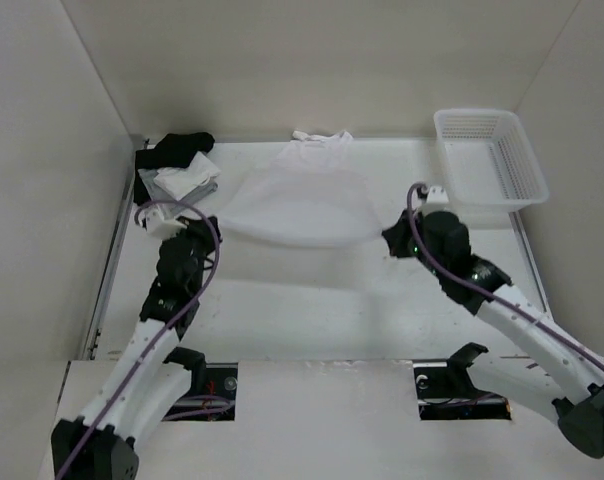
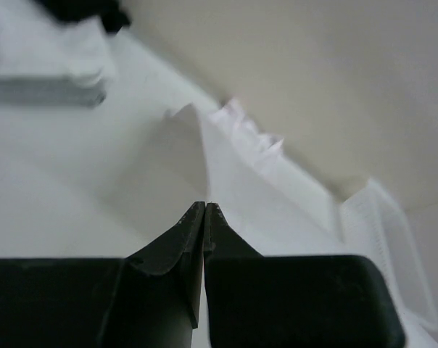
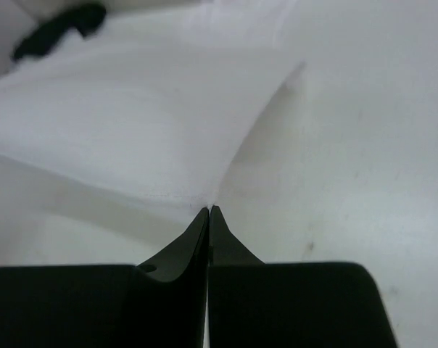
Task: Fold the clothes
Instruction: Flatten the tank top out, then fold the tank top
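Observation:
The clothes, a thin white sleeveless top (image 1: 297, 200), hang stretched between my two grippers, with the strap end (image 1: 322, 137) lying against the back wall. My left gripper (image 1: 214, 222) is shut on the top's near left corner. In the left wrist view the fabric (image 2: 255, 188) runs away from the closed left gripper (image 2: 204, 205). My right gripper (image 1: 387, 235) is shut on the near right corner. In the right wrist view the cloth (image 3: 132, 138) fans out from the pinched right gripper (image 3: 209, 209). The near hem sags above the table and casts a shadow.
A pile of black, white and grey garments (image 1: 177, 170) lies at the back left corner, just beyond the left gripper. A white plastic basket (image 1: 492, 160) stands at the back right. Walls close in the table at the back and both sides.

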Robot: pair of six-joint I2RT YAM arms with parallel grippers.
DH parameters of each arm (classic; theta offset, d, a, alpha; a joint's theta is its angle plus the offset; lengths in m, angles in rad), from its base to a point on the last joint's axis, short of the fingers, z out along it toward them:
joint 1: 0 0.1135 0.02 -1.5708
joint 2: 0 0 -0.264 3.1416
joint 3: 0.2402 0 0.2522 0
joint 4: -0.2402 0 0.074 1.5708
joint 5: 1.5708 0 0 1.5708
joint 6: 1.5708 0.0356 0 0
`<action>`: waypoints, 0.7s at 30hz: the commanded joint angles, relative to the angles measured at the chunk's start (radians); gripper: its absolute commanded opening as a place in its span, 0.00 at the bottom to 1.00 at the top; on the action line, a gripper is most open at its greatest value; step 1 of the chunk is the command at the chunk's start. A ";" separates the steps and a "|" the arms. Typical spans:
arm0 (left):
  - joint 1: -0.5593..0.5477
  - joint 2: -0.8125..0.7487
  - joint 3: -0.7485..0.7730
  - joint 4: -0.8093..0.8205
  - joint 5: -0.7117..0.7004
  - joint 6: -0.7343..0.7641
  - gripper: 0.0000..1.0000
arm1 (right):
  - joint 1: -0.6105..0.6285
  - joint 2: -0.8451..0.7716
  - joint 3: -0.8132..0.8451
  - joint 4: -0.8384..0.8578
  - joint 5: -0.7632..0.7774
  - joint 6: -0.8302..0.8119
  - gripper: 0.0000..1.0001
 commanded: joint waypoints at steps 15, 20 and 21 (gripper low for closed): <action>-0.180 -0.878 -0.120 -0.928 0.017 -0.258 0.02 | 1.084 -0.486 -0.411 -0.404 0.448 0.788 0.01; -0.117 -0.824 -0.127 -0.847 -0.012 -0.200 0.03 | 0.901 -0.350 -0.340 -0.308 0.412 0.599 0.01; -0.102 -0.789 -0.138 -0.794 -0.023 -0.185 0.04 | 0.810 -0.325 -0.334 -0.255 0.375 0.525 0.01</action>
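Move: Each hand already holds a hem corner of the tank top. The table's near edge, towards which the hem is taken, runs some 28 cm behind the left hand and 26 cm behind the right, about 25 cm below both. The neckline lies roughly 28 cm ahead and 24 cm right of the left hand. The folded pile is about 20 cm ahead and 18 cm left of that hand; the basket is some 24 cm ahead and 34 cm right of the right hand. Back and down sweep both arms, fingers staying shut on the hem corners, drawing the tank top from the far side towards the near table edge. The right goes farther and faster, some 26 cm back and drifting left, tipping down and turning counter-clockwise before easing about 3 cm forward again; the left draws back about 15 cm, sinking early, its wrist tipping down slightly. ##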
